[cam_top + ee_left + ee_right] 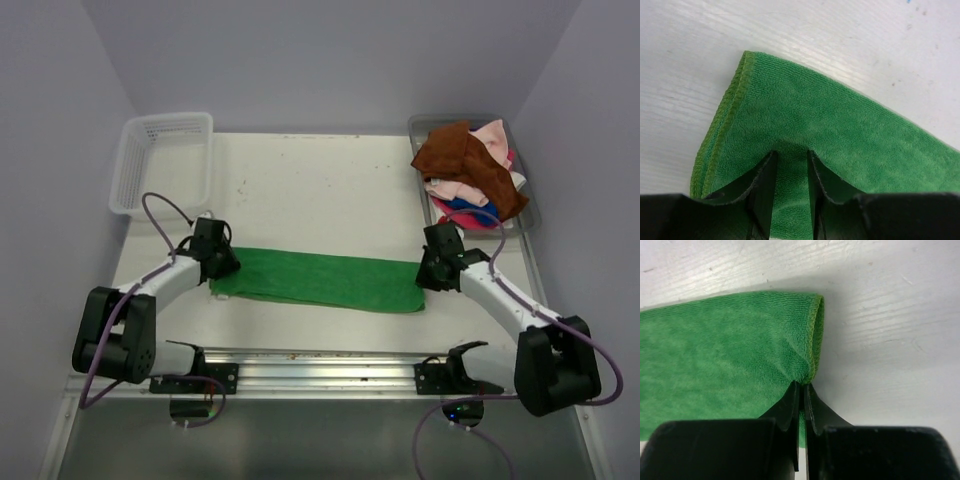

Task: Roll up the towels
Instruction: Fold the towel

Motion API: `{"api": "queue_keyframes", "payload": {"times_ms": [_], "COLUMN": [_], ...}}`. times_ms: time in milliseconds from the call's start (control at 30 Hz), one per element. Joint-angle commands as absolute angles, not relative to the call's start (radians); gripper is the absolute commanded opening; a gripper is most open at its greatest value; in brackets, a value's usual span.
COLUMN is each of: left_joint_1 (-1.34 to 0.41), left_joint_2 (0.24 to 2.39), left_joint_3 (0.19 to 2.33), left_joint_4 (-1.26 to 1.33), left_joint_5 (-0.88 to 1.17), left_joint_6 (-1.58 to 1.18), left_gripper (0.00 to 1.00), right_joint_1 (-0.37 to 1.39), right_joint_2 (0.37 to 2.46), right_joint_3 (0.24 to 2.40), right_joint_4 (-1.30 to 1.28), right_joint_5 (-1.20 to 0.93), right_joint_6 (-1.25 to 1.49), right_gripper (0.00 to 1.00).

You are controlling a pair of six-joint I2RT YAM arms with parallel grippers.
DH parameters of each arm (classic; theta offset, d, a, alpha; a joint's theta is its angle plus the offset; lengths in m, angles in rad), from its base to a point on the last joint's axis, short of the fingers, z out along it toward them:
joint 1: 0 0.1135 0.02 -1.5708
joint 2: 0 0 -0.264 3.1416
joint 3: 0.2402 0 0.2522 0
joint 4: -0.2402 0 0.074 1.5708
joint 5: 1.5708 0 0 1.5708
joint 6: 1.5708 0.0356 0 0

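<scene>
A bright green towel lies flat on the white table, folded into a long strip that runs left to right. My left gripper is at its left end. In the left wrist view the gripper has its fingers narrowly apart with nothing between them, above the green towel. My right gripper is at the towel's right end. In the right wrist view it is shut on the hemmed corner of the towel.
A clear grey tray at the back right holds a pile of towels: rust brown, pale pink, blue, magenta. A white mesh basket stands at the back left. A metal rail runs along the near edge.
</scene>
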State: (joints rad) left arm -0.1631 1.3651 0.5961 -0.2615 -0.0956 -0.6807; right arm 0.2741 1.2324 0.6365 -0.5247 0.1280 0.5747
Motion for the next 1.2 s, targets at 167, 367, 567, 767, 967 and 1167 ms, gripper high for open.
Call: {"api": "queue_keyframes", "payload": {"times_ms": [167,367,567,767,967,1167], "left_joint_1": [-0.347,-0.474,-0.492,-0.433,-0.327,-0.267], "left_joint_2": [1.410,1.404,1.333,1.259,1.247,1.262], "left_joint_3": [0.476,0.518,0.618,0.663,0.658,0.608], "left_joint_4": [-0.255,-0.282,-0.412,-0.466,-0.479,-0.440], "left_joint_5": [-0.026,-0.026,-0.080,-0.068,-0.054,-0.046], "left_joint_6": [-0.819,-0.879,-0.833,-0.730,-0.686,-0.699], "left_gripper": [0.35,0.36,0.39,0.40,0.40,0.33], "right_joint_1": [0.273,0.275,0.381,0.546,0.707,0.836], "right_joint_2": [1.051,1.042,1.072,1.179,1.354,1.532], "right_joint_3": [0.807,0.942,1.064,1.167,1.318,1.449], "right_joint_4": [-0.739,-0.808,-0.818,-0.772,-0.735,-0.696], "right_joint_5": [0.287,0.276,0.247,0.261,0.281,0.264], "right_joint_6": [0.523,0.465,0.491,0.535,0.545,0.545], "right_gripper": [0.00,0.00,0.00,0.00,0.00,0.00]}}
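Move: The right hand grips the right end of the folded green towel close above the table; the towel's middle lies about 26 cm to its left, roughly 1 cm ahead and 2 cm lower, while the towel bin is some 27 cm ahead and 13 cm to its right. The left hand is down on the towel, whose left edge is about 5 cm to its left and 1 cm back; the white tag lies 7 cm back and 3 cm left. The empty basket stands 26 cm ahead and 18 cm left. Still pinching the towel's right end, the right hand lifts it about 16 cm nearly straight up, then carries it level some 20 cm left over the strip towards the towel's middle, turning counter-clockwise by about 25 degrees. Meanwhile the left hand, fingers kept partly open and low against the cloth, drags the towel's left end about 10 cm right while easing back, then returns some 6 cm left with a slight rise, to the shifted left edge. ##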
